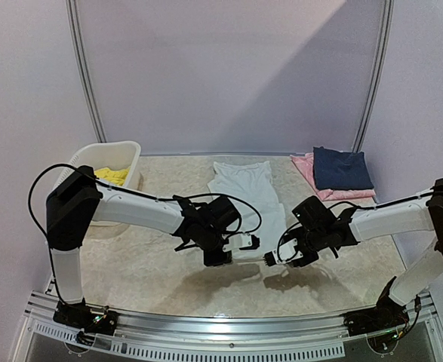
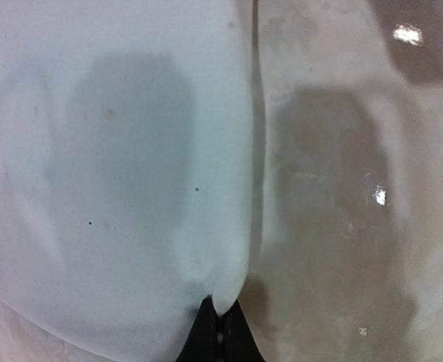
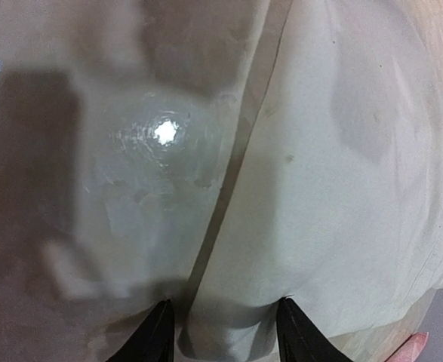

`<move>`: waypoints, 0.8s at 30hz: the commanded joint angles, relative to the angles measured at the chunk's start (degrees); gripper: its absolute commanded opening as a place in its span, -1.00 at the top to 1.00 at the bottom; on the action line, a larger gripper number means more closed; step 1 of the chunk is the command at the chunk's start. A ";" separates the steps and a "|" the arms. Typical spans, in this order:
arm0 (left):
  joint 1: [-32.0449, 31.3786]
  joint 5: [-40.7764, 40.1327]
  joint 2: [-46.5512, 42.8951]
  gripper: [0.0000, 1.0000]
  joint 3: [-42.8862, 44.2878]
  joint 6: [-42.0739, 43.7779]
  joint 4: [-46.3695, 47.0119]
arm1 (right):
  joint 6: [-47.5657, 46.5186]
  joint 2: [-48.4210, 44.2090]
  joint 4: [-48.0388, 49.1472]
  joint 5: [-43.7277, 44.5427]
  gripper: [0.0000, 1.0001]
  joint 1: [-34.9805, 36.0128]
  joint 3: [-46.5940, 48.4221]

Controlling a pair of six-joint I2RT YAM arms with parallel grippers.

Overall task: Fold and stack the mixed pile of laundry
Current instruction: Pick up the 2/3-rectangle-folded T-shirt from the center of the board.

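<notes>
A white T-shirt point(image 1: 244, 197) lies folded into a long strip on the table, reaching from the far side to just past the middle. My left gripper point(image 1: 219, 258) is at its near left corner, shut on the cloth's edge point(image 2: 225, 298). My right gripper point(image 1: 275, 260) is at the near right corner. Its fingers point(image 3: 157, 335) stand apart, with the shirt's hem point(image 3: 244, 332) lying between them. The yellow shorts point(image 1: 112, 175) lie in the white basket point(image 1: 127, 151) at the far left.
A folded navy garment point(image 1: 342, 167) rests on a folded pink one point(image 1: 306, 167) at the far right. The basket stands close behind my left arm. The beige tabletop point(image 1: 146, 249) shows glossy reflections. A metal rail runs along the near edge.
</notes>
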 commanded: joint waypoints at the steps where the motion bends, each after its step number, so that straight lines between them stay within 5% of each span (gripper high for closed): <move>1: 0.68 2.27 1.54 1.00 0.49 -0.70 -3.30 | 0.32 3.97 1.25 2.72 0.11 0.39 -1.35; 12: 1.43 2.41 1.81 1.00 1.52 -0.69 -4.47 | 2.89 4.61 4.09 10.18 0.55 0.59 -2.90; 18: 1.56 1.99 1.72 1.00 1.93 -0.68 -5.20 | 4.98 -0.90 2.70 10.43 0.43 1.09 -4.22; 24: 1.52 1.87 1.85 1.00 2.80 -0.72 -5.69 | 6.06 1.43 3.56 10.51 0.63 1.10 -3.07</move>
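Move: The folded T-shirt's near right corner lies just in front of the right fingertips, about 1 cm ahead and 1 cm below the hand point, its edge already between the half-open fingers. The near left corner, still pinched by the left hand, is some 13 cm to the right hand's left. The pink and navy stack lies roughly 34 cm ahead and 20 cm to its right. From the left hand, the near right corner is about 13 cm to the right and 1 cm ahead. The T-shirt's near right corner is gathered and gripped by the right fingers, which slip about 2.5 cm forward over its edge, staying low, then draw back about 1 cm and some 2 cm to the right. Meanwhile they close from half open to about a fifth and the wrist turns roughly 10 degrees, mostly clockwise. The left hand stays put, keeping its pinch on the near left corner. ##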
